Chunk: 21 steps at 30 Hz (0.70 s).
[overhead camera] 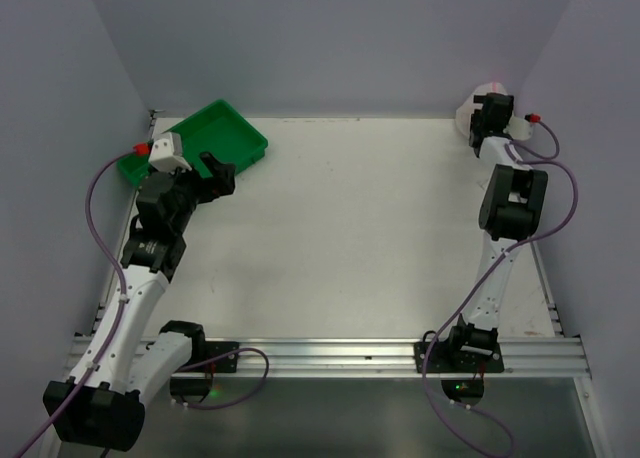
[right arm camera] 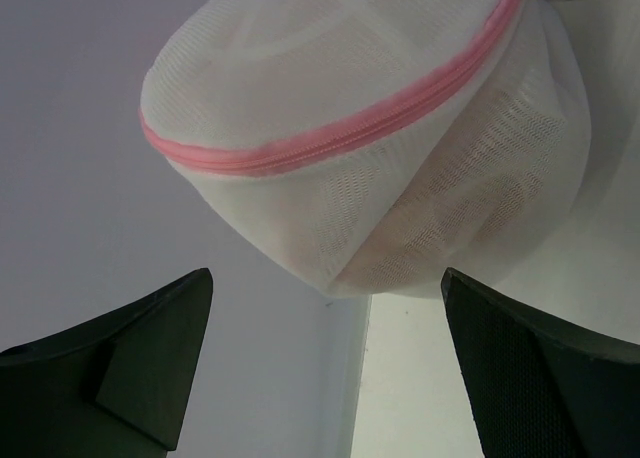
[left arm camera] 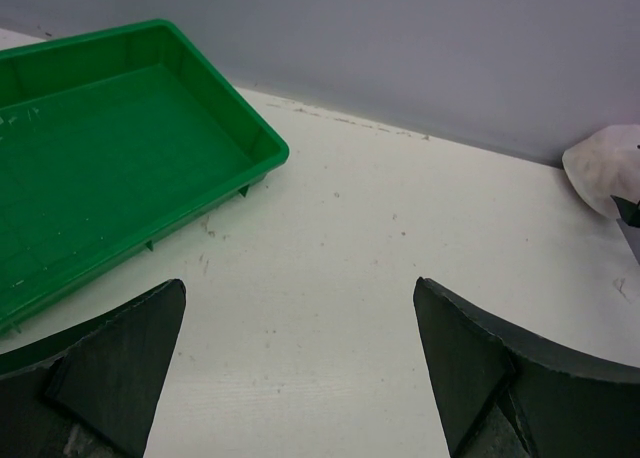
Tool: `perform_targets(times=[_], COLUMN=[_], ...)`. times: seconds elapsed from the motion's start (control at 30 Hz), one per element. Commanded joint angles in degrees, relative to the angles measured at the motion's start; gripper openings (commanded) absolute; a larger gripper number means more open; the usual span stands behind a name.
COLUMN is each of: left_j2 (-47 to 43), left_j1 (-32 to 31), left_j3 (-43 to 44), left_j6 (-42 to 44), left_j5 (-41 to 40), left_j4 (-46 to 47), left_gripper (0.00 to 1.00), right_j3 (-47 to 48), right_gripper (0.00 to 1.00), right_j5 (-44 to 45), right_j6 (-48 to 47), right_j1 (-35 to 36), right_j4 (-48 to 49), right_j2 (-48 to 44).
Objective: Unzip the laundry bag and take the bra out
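The laundry bag (right arm camera: 360, 88) is a rounded white mesh pouch with a shut pink zipper (right arm camera: 330, 143) round its rim. It sits in the far right corner against the wall. A beige tint showing through the lower mesh is the bra (right arm camera: 450, 228) inside. My right gripper (right arm camera: 325, 273) is open just in front of the bag, not touching it. In the top view the right gripper (overhead camera: 492, 106) covers most of the bag (overhead camera: 466, 112). My left gripper (overhead camera: 222, 173) is open over bare table beside the green tray, holding nothing. In the left wrist view the bag (left arm camera: 605, 163) shows at the right edge.
A green tray (overhead camera: 215, 138) stands at the far left with nothing in it, also seen close up as the tray (left arm camera: 120, 168) in the left wrist view. Purple-grey walls close the table at the back and on both sides.
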Motion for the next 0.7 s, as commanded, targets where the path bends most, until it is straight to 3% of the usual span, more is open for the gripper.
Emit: perform_targets(times=[0.0, 0.07, 0.17, 0.2, 0.27, 0.4, 0.5, 0.53, 0.67], left_j2=[0.3, 0.6, 1.4, 1.7, 2.0, 1.9, 1.2, 0.9, 0.1], left_j1=[-0.3, -0.3, -0.3, -0.3, -0.3, -0.3, -0.3, -0.3, -0.3], left_j3=[-0.6, -0.7, -0.7, -0.7, -0.9, -1.0, -1.0, -1.1, -1.3], left_j6=[-0.6, -0.6, -0.8, -0.8, -1.3, -1.6, -1.6, -1.5, -2.1], left_j5=[0.3, 0.3, 1.7, 1.7, 1.8, 2.1, 1.7, 1.6, 2.1], left_j4=[3.6, 4.4, 4.4, 4.4, 4.4, 4.2, 4.0, 4.0, 3.0], left_gripper=[1.0, 1.0, 1.0, 1.0, 1.0, 1.0, 1.0, 1.0, 1.0], right_j3=[3.1, 3.9, 3.5, 3.2, 3.0, 2.4, 1.8, 1.1, -3.3], right_gripper=[0.98, 0.95, 0.83, 0.72, 0.62, 0.25, 0.05, 0.01, 0.0], right_j5=[1.0, 1.2, 1.0, 1.0, 1.7, 2.0, 1.6, 1.3, -4.3], right_j6=[2.8, 2.0, 1.1, 1.1, 1.1, 1.6, 1.8, 1.9, 1.8], right_j1=[-0.2, -0.5, -0.9, -0.9, -0.9, -1.1, -1.2, -1.2, -1.2], right_j4=[0.3, 1.0, 3.7, 5.2, 5.7, 7.2, 8.0, 8.3, 11.4], right_j2=[2.7, 3.9, 4.4, 4.4, 4.6, 4.4, 4.4, 4.0, 1.1])
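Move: The laundry bag's middle lies about 8 cm ahead of the open right hand, 2 cm to its right and some 5 cm below. The bag's near mesh fold is closer, around 2 cm ahead, 1 cm right and 3 cm down; the pink zipper crosses above that fold, about 6 cm ahead, 2 cm right and roughly 1 cm below the hand. From the left hand, the bag is some 41 cm ahead, 70 cm to the right and 20 cm lower. The right fingers pinch the near mesh fold of the laundry bag just under the pink zipper, shutting from wide open on the thin fabric. For this the hand sinks about 3.5 cm, edging roughly 1 cm forward and to the right, and eases back up about 1 cm while the fingers finish closing; the wrist hardly turns. ##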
